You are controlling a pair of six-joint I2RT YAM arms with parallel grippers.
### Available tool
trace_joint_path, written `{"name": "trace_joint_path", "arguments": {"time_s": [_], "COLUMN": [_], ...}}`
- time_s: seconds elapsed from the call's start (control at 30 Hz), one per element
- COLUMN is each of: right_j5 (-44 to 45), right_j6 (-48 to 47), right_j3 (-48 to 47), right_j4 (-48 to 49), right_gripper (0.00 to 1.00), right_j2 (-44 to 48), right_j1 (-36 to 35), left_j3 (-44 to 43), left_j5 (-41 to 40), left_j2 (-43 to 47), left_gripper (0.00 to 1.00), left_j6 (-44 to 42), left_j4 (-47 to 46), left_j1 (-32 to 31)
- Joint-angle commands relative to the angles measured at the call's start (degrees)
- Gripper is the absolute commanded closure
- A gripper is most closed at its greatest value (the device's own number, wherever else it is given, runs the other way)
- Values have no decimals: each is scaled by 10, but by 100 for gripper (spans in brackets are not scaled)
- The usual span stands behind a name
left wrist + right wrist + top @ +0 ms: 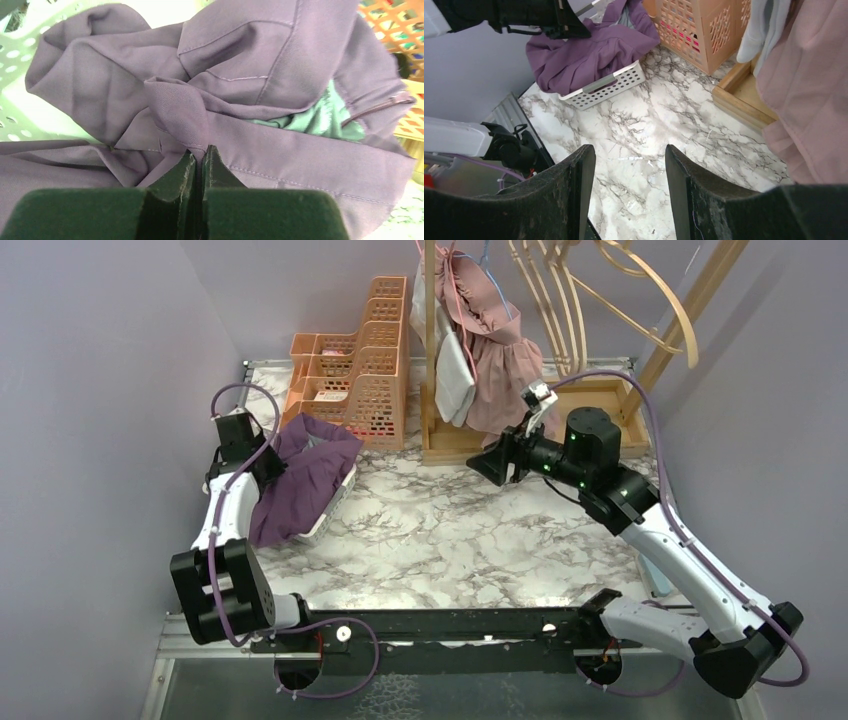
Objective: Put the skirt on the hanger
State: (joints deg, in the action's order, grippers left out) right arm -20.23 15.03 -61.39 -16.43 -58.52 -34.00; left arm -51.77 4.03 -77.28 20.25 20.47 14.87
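The purple skirt [305,475] lies crumpled in a white perforated basket [335,505] at the left of the table. My left gripper [268,464] is down on it, and the left wrist view shows its jaws [201,151] shut on a raised fold of the skirt [260,60], whose green lining and zip show. Bare wooden hangers [640,285] hang from the rack at the back right. My right gripper [490,462] hovers over the middle of the table, open [630,150] and holding nothing, facing the skirt [589,55].
Orange lattice bins [365,365] stand behind the basket. A wooden rack base [520,445] at the back carries a pink garment [505,370] and a white one [452,375] on hangers, close to my right gripper. Marble tabletop [450,530] lies between the arms.
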Motion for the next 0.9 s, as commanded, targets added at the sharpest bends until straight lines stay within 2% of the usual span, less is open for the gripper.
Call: {"name": "trace_joint_path", "arguments": {"time_s": [0.0,0.2,0.4,0.5,0.67,0.73,0.87], "right_j5": [31,56,107,130,128,141,176], "right_j6": [6,43,72,88,102,112,123], "right_j3": [-34,-60,-105,-126,-169,-173,-168], "right_j4": [-3,-8,-24,-39,-72,-76,-75], "right_gripper": [43,45,45,44,44,44,43], "right_j2": [-8,-14,-22,-28,-55,-57,-50], "right_j1": [2,2,2,2,2,2,2], "left_j3": [-55,-181,-318,-368,-474,-520,-597], "left_j5": [37,100,244,346,436,460,514], "left_j2": [59,128,125,103,72,60,34], "left_gripper": [100,100,100,100,100,100,100], "left_j6": [-5,-17,-41,-71,-82,-65,29], "left_j4": [19,68,72,29,-22,-52,-141], "left_j1": [1,-4,-37,-94,-160,-166,-167]}}
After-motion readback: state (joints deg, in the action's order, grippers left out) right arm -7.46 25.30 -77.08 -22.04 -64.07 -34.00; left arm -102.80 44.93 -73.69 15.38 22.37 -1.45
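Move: The left fingers are already shut on the purple skirt, whose bulk lies about 5 cm to the right and 5 cm below, in the white basket, centred some 8 cm beneath the hand. The open table lies about 37 cm right and 5 cm back, 11 cm down; the orange crate stands about 18 cm ahead, 15 cm right. From the right hand the purple skirt is roughly 39 cm left, 10 cm ahead and 24 cm lower, and the hanging pink skirt some 24 cm ahead, 2 cm right. Keeping its pinch on the purple skirt, the left hand hauls the cloth fast out of the basket, first almost straight up, then sweeping right as it climbs on, about 40 cm up and 20 cm right in all. The wrist swings the fingers up from their steep downward slant and round clockwise to point right. The empty, half-open right hand rises some 7 cm, edges forward and turns slightly clockwise. ##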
